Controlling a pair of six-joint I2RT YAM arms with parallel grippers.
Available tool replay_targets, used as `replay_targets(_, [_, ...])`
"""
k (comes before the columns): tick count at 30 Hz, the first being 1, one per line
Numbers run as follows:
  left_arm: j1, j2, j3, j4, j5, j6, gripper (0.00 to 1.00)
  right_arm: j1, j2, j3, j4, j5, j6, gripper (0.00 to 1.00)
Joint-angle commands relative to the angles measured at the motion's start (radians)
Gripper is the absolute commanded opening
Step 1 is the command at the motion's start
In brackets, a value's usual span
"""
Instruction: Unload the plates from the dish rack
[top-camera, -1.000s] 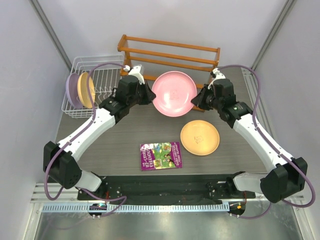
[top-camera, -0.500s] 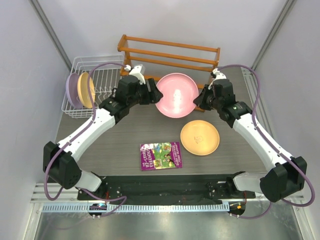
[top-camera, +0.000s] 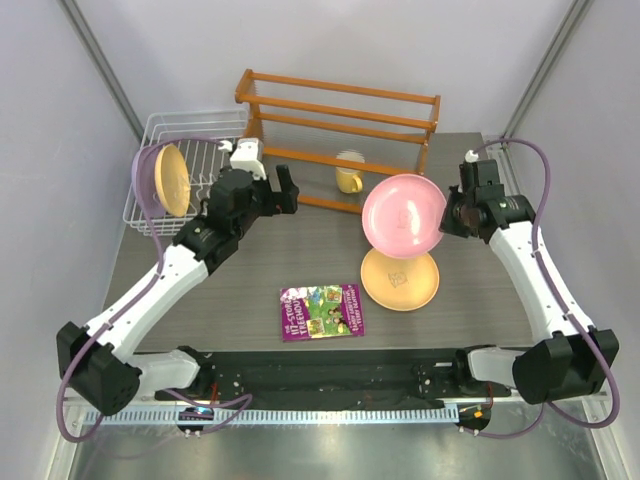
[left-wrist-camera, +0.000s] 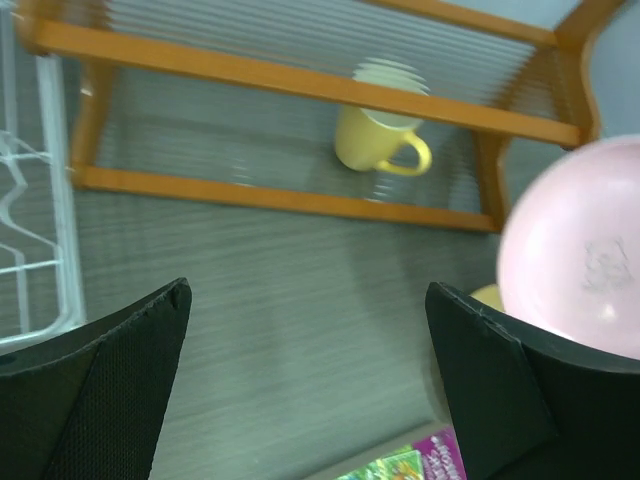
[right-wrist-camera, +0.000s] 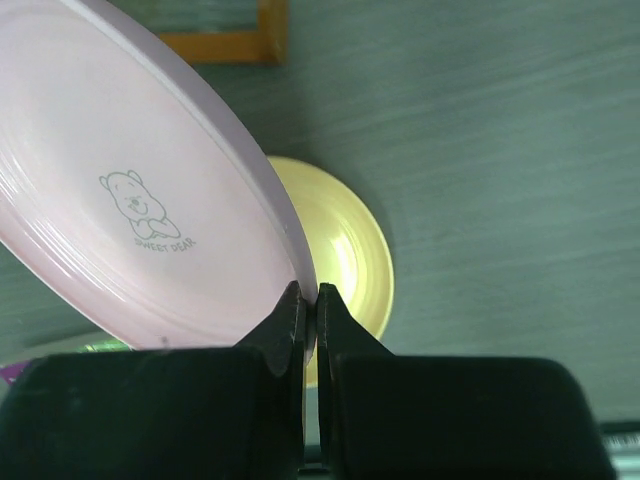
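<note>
The pink plate hangs tilted above the table with my right gripper shut on its right rim; the right wrist view shows the jaws pinching that rim of the pink plate. Below it, a yellow-orange plate lies flat on the table, also the yellow-orange plate. The white wire dish rack at the back left holds another yellow-orange plate and a lavender plate, both on edge. Just right of the rack, my left gripper is wide open and empty.
An orange wooden shelf rack stands at the back, with a small yellow mug under it, the same mug ahead of my left gripper. A purple book lies near the table's front middle.
My left gripper opened, let go of the pink plate and pulled back left toward the dish rack. My right gripper shut on the plate's rim and carried it right, over the flat yellow-orange plate.
</note>
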Motion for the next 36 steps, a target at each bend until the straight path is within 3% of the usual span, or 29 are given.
replay_targets(1, [-0.001,-0.068,-0.071,0.096,-0.213,0.110,1.00,-0.011,0.007,-0.006,-0.156,-0.029,0.003,0.01])
replay_targets(5, [0.001,-0.083,-0.071,0.078,-0.261,0.185,0.99,-0.029,0.021,-0.079,-0.147,-0.074,0.040,0.01])
replay_targets(11, [0.020,-0.108,-0.079,0.048,-0.306,0.155,1.00,-0.043,-0.030,-0.181,-0.101,-0.076,0.103,0.01])
replay_targets(18, [0.094,-0.131,-0.085,0.026,-0.286,0.115,0.99,-0.048,-0.062,-0.297,-0.044,-0.158,0.135,0.01])
replay_targets(29, [0.252,-0.140,-0.095,0.015,-0.183,0.058,0.99,-0.055,-0.057,-0.379,0.045,-0.152,0.144,0.01])
replay_targets(36, [0.298,-0.111,-0.085,0.014,-0.159,0.044,0.99,-0.065,-0.014,-0.386,0.085,-0.134,0.143,0.09])
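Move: The right hand holds the pink plate by its right rim; the yellow plate it is bound for lies flat on the table, about 8 cm back, 9 cm left and 14 cm below, with the book roughly 18 cm back and 28 cm left of the hand, about as low. From the empty left hand, the orange plate standing in the dish rack is some 26 cm left, 7 cm ahead and 12 cm lower, the purple plate about 6 cm farther left. Keeping its pinch on the pink plate's right rim, the right hand lowers it about 12 cm while drawing back some 8 cm, fast at first and then easing, its fingers tipping roughly 20 degrees further down so the plate levels out over the yellow plate. Meanwhile the left hand, open and empty, sweeps about 15 cm left towards the plates in the dish rack at nearly constant height, turning some 25 degrees counter-clockwise. ##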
